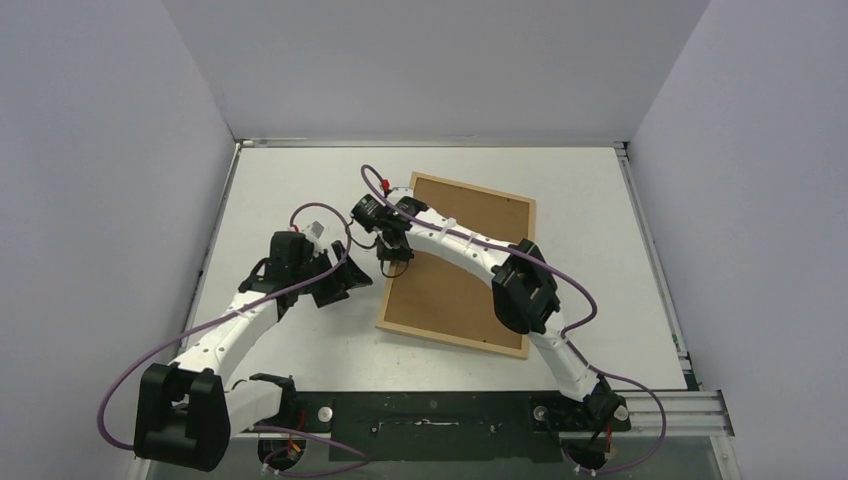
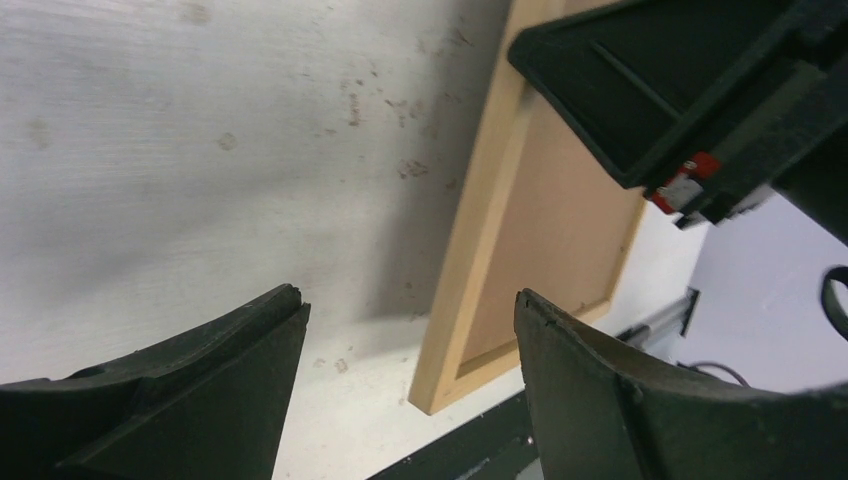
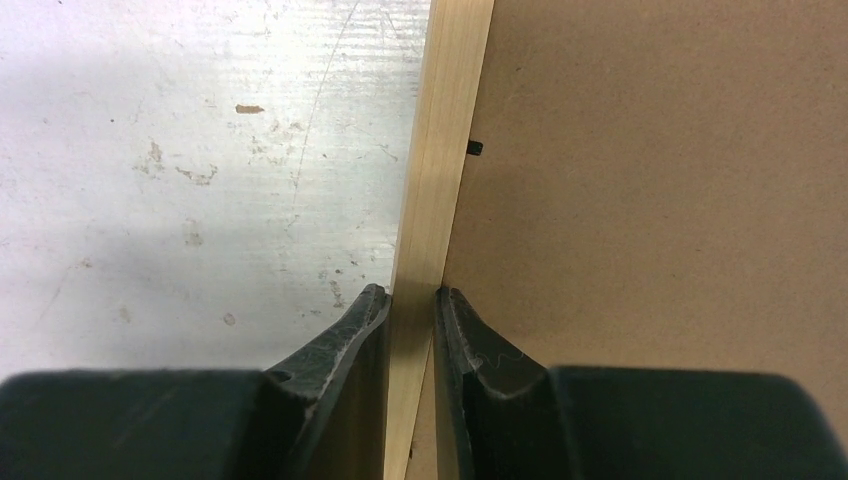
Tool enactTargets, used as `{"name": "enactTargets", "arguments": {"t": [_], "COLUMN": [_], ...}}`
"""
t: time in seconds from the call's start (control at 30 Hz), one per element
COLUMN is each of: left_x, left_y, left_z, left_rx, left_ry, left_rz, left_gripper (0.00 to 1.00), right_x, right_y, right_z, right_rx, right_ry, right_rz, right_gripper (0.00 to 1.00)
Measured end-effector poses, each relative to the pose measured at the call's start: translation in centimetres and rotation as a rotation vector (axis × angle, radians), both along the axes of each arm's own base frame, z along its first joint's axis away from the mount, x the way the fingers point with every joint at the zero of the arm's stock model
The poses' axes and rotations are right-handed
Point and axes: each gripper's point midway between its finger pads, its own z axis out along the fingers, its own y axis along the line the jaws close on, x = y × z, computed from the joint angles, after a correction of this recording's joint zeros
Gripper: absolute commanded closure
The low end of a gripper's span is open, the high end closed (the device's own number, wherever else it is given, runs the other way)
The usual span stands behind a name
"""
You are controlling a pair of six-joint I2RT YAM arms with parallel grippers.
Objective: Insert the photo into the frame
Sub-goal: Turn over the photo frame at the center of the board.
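The frame [image 1: 445,295] lies back side up right of the table's centre, a plain brown board inside a thin light-wood rim [image 3: 440,150]. My right gripper [image 1: 392,268] reaches over it from the right and is shut on the rim of its left long side [image 3: 411,300], one finger outside over the table, the other on the board. My left gripper [image 1: 345,283] hovers open just left of the frame, nothing between its fingers [image 2: 410,310]; the left wrist view shows the frame's near corner [image 2: 440,395] and the right gripper's black body [image 2: 680,90]. The photo is out of view.
White walls close off the table on the left, back and right. A black mounting strip [image 1: 430,410] runs along the near edge between the arm bases, with a metal rail [image 1: 680,405] at the right. Purple cables loop over both arms.
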Motion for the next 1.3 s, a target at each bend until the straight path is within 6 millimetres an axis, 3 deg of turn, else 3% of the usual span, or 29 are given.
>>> {"name": "enactTargets", "arguments": {"t": [0.2,0.37,0.57,0.73,0.9,1.0,1.1,1.3], "left_x": [-0.2,-1.3,-1.2,-0.7,-0.5,-0.2,0.3,1.6], "left_y": [-3.1,-4.6,-5.7,-6.3,-6.7,-6.9,-6.8,-5.7], "left_z": [-0.3,-1.5,0.0,1.1,2.0,2.7,3.2,5.6], "left_rx": [-0.135,-0.220,-0.297,-0.342,-0.381,-0.389,-0.376,-0.291], "left_ry": [0.032,0.137,0.139,0.128,0.116,0.071,0.047,-0.005], "left_rz": [-0.123,-0.191,-0.232,-0.248,-0.270,-0.307,-0.303,-0.301], "left_gripper": [0.28,0.40,0.61,0.65,0.86,0.94,0.99,1.00], "right_x": [0.1,0.5,0.9,1.2,1.4,1.6,2.1,3.4], "right_y": [0.1,0.5,0.8,0.9,0.8,0.8,0.7,-1.3], "right_z": [0.0,0.7,2.6,5.3,6.2,6.3,6.9,10.5], "right_rx": [0.022,0.066,0.135,0.218,0.265,0.273,0.292,0.341], "right_ry": [0.017,0.026,0.017,-0.003,0.001,-0.001,-0.011,-0.060], "right_rz": [-0.005,-0.016,-0.035,-0.052,-0.067,-0.072,-0.084,-0.116], "right_gripper": [1.00,1.00,1.00,1.00,1.00,0.70,0.48,0.32]}}
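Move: The wooden frame's left bar is already raised in the right fingers. Its near stretch, free to grip, lies about 5 cm right, 4 cm back and 4 cm below the left gripper, and about 9 cm back and 2 cm left of the right gripper, level with it. From the left gripper, the near-left corner is some 8 cm back, 4 cm right and 5 cm lower; the right gripper is roughly 5 cm ahead, 7 cm right and 3 cm lower. Bring the left gripper some 7 cm right to the near stretch of the raised left bar, dipping slightly, then rising, and swing its fingers flatter and rightward by about 25 degrees; pinch the bar there and carry it up. Meanwhile keep the right pinch and lift the bar about 6.5 cm, then open the right fingers and rise clear, slightly forward. ##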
